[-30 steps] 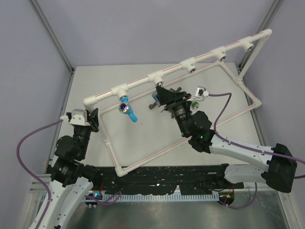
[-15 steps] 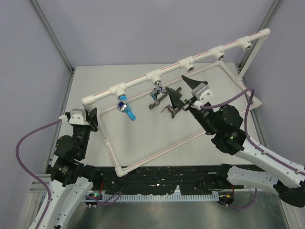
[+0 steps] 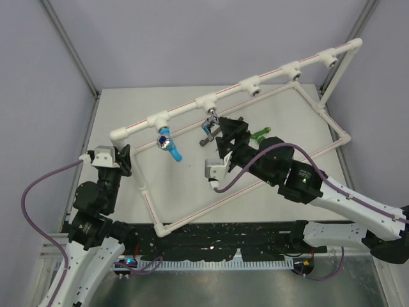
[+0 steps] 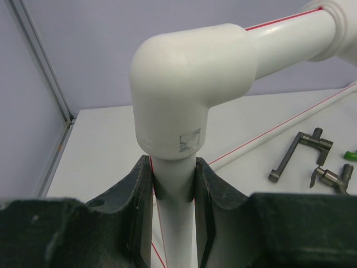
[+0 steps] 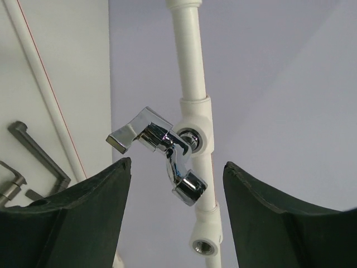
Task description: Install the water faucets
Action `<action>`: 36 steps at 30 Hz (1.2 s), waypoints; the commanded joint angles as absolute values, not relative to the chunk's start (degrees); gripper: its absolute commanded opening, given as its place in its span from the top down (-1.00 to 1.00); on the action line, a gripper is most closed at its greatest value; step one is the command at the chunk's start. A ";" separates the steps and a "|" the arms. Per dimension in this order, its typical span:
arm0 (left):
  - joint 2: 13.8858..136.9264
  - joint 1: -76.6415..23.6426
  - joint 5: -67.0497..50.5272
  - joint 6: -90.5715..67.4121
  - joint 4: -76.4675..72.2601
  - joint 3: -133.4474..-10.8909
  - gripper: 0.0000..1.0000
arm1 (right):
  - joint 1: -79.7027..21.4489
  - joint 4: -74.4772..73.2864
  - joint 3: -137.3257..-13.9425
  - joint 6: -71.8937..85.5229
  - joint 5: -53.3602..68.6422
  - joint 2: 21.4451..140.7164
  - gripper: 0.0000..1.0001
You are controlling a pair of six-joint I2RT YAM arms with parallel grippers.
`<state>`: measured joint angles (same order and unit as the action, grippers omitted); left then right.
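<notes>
The chrome water faucet (image 5: 167,148) hangs in a socket of the white pipe frame (image 5: 192,67). My right gripper (image 5: 175,166) is open just short of it, one finger on each side, touching nothing. In the top view the chrome faucet (image 3: 209,119) sits just beyond the right gripper (image 3: 226,135), and a blue faucet (image 3: 168,143) hangs from the socket to its left. A dark faucet (image 4: 300,154), a second dark one (image 4: 333,177) and a green one (image 3: 261,135) lie on the table. My left gripper (image 4: 174,180) is shut on the frame's corner upright (image 4: 173,223), below the elbow.
Three empty sockets (image 3: 252,86) follow along the top rail toward the right. The frame's low rails (image 3: 211,203) cross the table in front of both arms. A purple cable (image 3: 255,160) loops over the right arm. Grey walls enclose the table.
The right gripper has opened and let go of the chrome faucet. The arm swung out to the right, turned its wrist over, and came back in front of the faucet. The left arm stayed put.
</notes>
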<state>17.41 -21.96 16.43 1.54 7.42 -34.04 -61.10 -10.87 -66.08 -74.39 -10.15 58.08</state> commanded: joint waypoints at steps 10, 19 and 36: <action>18.02 -21.45 17.58 3.60 10.11 -33.75 1.00 | -62.05 -4.14 -67.15 -96.51 -25.66 67.40 -0.37; 18.28 -21.62 17.58 3.52 10.02 -33.84 1.00 | -61.61 4.04 -66.62 -78.53 -21.10 69.00 0.57; 17.58 -21.53 17.67 3.43 10.02 -33.75 1.00 | -54.93 54.48 -47.20 24.24 -25.93 64.95 0.89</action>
<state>17.74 -21.74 16.97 1.74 7.09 -34.04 -55.22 38.17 -50.92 -7.46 -20.71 62.63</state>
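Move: The silver faucet, already in its tee, is about 5 cm ahead of the right hand, 2 cm to its left and 2 cm lower. Its tee lies some 8 cm ahead, 4 cm left and 2 cm up; the bare tee to the right is 12 cm ahead, 7 cm right and 3 cm up. The blue faucet hangs about 13 cm left, 2 cm back and 3 cm lower. From the left hand, the silver faucet lies roughly 21 cm right, 7 cm ahead and 3 cm up. The right hand closes on the silver faucet after going forward about 5 cm, a little down and left, while rolling slightly counter-clockwise as seen from behind the hand. It then rolls about 100 degrees clockwise, rising some 4 cm late in the roll, and ends with its fingers shut empty near the tee, pointing forward, left and up. The left hand keeps its hold on the post under the elbow. ##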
